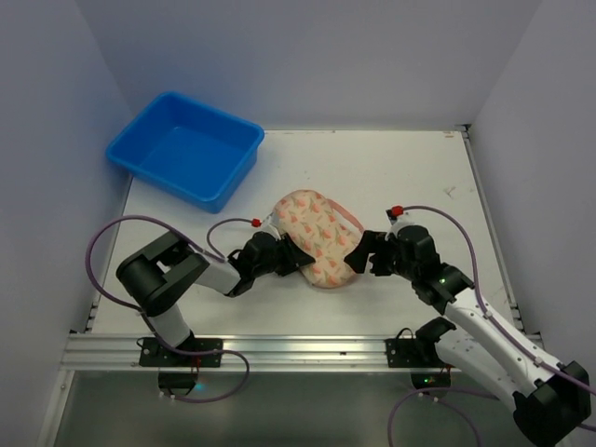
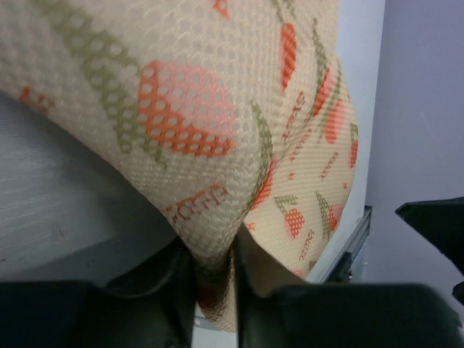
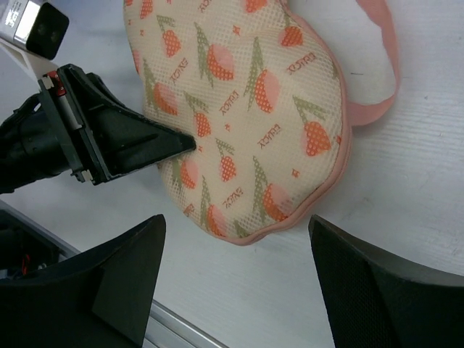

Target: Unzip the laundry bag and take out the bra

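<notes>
The laundry bag (image 1: 317, 233), cream mesh with orange-pink flowers and pink edging, lies in the middle of the table. My left gripper (image 1: 300, 259) is at its near-left side. In the left wrist view a pinched fold of the bag (image 2: 217, 109) sits between the jaws of that gripper (image 2: 214, 290), shut on the mesh. My right gripper (image 1: 358, 251) stands open at the bag's right end, its fingers either side of the pink rim and apart from the bag (image 3: 246, 109). The pink loop (image 3: 384, 72) lies flat beside it. The bra is hidden.
A blue plastic tub (image 1: 184, 147) stands at the back left of the table. A metal rail (image 1: 298, 349) runs along the near edge where both arm bases are bolted. Walls close in the left, right and back sides.
</notes>
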`<action>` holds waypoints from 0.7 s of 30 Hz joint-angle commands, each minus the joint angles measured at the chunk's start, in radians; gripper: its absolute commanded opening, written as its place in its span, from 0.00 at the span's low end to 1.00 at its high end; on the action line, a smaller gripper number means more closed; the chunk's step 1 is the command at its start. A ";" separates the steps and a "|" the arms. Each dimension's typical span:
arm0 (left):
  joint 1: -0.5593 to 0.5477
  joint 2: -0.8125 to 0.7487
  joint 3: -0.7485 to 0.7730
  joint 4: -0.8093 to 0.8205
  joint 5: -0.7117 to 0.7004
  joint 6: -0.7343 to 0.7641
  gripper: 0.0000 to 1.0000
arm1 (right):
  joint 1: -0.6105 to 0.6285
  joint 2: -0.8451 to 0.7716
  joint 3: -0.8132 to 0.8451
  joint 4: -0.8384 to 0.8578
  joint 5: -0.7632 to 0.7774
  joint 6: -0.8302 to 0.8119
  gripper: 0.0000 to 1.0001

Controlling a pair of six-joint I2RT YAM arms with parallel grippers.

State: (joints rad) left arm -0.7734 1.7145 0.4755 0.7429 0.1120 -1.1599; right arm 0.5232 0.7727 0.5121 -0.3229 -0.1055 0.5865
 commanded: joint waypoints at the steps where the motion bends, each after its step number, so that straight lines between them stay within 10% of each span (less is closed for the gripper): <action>1: -0.038 -0.044 0.000 0.084 -0.055 -0.038 0.20 | 0.001 -0.030 -0.024 0.056 -0.029 -0.036 0.81; 21: -0.072 -0.220 0.215 -0.364 -0.350 -0.449 0.00 | 0.322 0.086 -0.064 0.404 0.204 0.032 0.50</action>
State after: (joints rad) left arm -0.8413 1.5425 0.6281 0.4252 -0.1745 -1.5307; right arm 0.8211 0.8268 0.4473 -0.0628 0.0269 0.6136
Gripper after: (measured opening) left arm 0.121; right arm 0.514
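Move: The laundry bag lies flat. Its middle is about 8 cm ahead of the left hand and 5 cm to its right, a couple of centimetres lower, and its near-left edge is already between the left fingers. From the right hand, the bag's near end lies roughly 7 cm left, 1 cm ahead and 11 cm below. The pink strap lies about 18 cm ahead and 4 cm left at that height; the left gripper is some 15 cm left, 3 cm ahead and 9 cm lower. The left fingers finish closing on the gathered edge of the laundry bag, then keep the pinch and lift it about 7 cm, easing 3 cm forward while the hand turns some 20 degrees counter-clockwise. The right hand, still empty, slides left and a little back towards the left grip, tipping slightly up as its fingers close to about half. ##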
